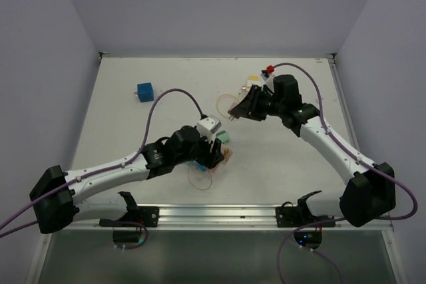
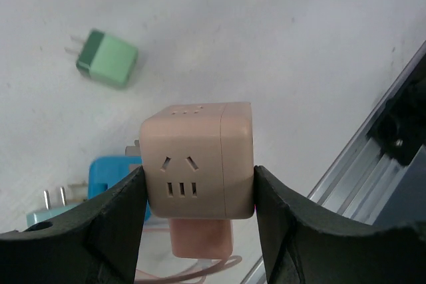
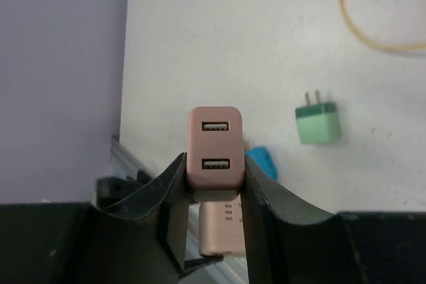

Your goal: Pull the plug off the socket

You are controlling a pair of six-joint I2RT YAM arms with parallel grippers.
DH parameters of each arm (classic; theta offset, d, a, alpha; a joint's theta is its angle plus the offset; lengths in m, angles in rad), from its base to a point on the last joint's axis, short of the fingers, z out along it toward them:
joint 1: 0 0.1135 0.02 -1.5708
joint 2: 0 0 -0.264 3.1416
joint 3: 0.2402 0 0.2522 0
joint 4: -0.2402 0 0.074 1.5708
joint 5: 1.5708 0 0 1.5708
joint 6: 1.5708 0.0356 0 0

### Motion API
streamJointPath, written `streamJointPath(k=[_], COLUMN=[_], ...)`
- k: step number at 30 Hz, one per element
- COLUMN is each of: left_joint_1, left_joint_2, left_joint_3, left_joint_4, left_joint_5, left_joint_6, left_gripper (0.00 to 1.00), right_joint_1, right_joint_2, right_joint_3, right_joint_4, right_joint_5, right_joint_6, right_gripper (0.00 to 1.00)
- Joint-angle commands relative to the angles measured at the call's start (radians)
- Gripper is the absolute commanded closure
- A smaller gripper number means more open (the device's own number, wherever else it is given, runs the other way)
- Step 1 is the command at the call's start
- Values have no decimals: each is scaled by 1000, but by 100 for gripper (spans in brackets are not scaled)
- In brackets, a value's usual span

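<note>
A pink cube socket [image 2: 196, 157] sits between the fingers of my left gripper [image 2: 200, 176], which is shut on its two sides. A pink block with a thin pink cord hangs under it. In the top view this left gripper [image 1: 214, 153] is low over the table's middle front. My right gripper [image 3: 214, 163] is shut on a pink plug [image 3: 215, 144] with two USB ports facing the camera. The socket [image 3: 223, 231] shows below and beyond that plug. From above, my right gripper [image 1: 234, 112] stands apart from the left one, up and to the right.
A green plug [image 1: 223, 137] lies between the two grippers. A blue plug [image 2: 110, 177] lies by the socket. A blue cube [image 1: 145, 91] sits at the back left, and small white and yellow parts [image 1: 258, 78] at the back right. A metal rail [image 1: 219, 214] runs along the near edge.
</note>
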Motion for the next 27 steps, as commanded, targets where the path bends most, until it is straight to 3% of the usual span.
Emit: streamJointPath(k=[1, 10, 20, 27], left_joint_1=[-10, -14, 64, 158], left_joint_2=[3, -50, -11, 28], left_joint_3=[-45, 1, 139, 184], left_joint_4=[-161, -172, -213, -226], left_joint_5=[67, -44, -235, -282], left_joint_6=[-28, -30, -51, -152], left_gripper=[100, 100, 100, 100], right_joint_1=[-86, -131, -90, -39], right_joint_2=[-28, -30, 47, 163], right_joint_3=[91, 47, -300, -372], right_joint_4=[128, 114, 212, 349], right_joint_5=[126, 129, 8, -30], right_joint_6=[-28, -33, -63, -63], right_gripper=[100, 100, 96, 93])
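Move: The bare table patch the freed pink plug is taken to lies about 4 cm back, 4 cm right and 20 cm below the right hand; the green adapter stands some 3 cm ahead, 4 cm left and 19 cm below it. From the left hand, still holding the socket, the blue adapter is roughly 4 cm ahead, 7 cm left and 15 cm below, the green one about 13 cm straight ahead and 14 cm below. The pink plug, already off the socket's face, flies on forward, up and right some 8 cm in the right hand's grip, then is carried back and about 20 cm down towards the table, fingers tipping downward. The socket, kept in the left fingers, first recoils back, down and left, then swings forward, up and left, turning some 20 degrees counter-clockwise. ##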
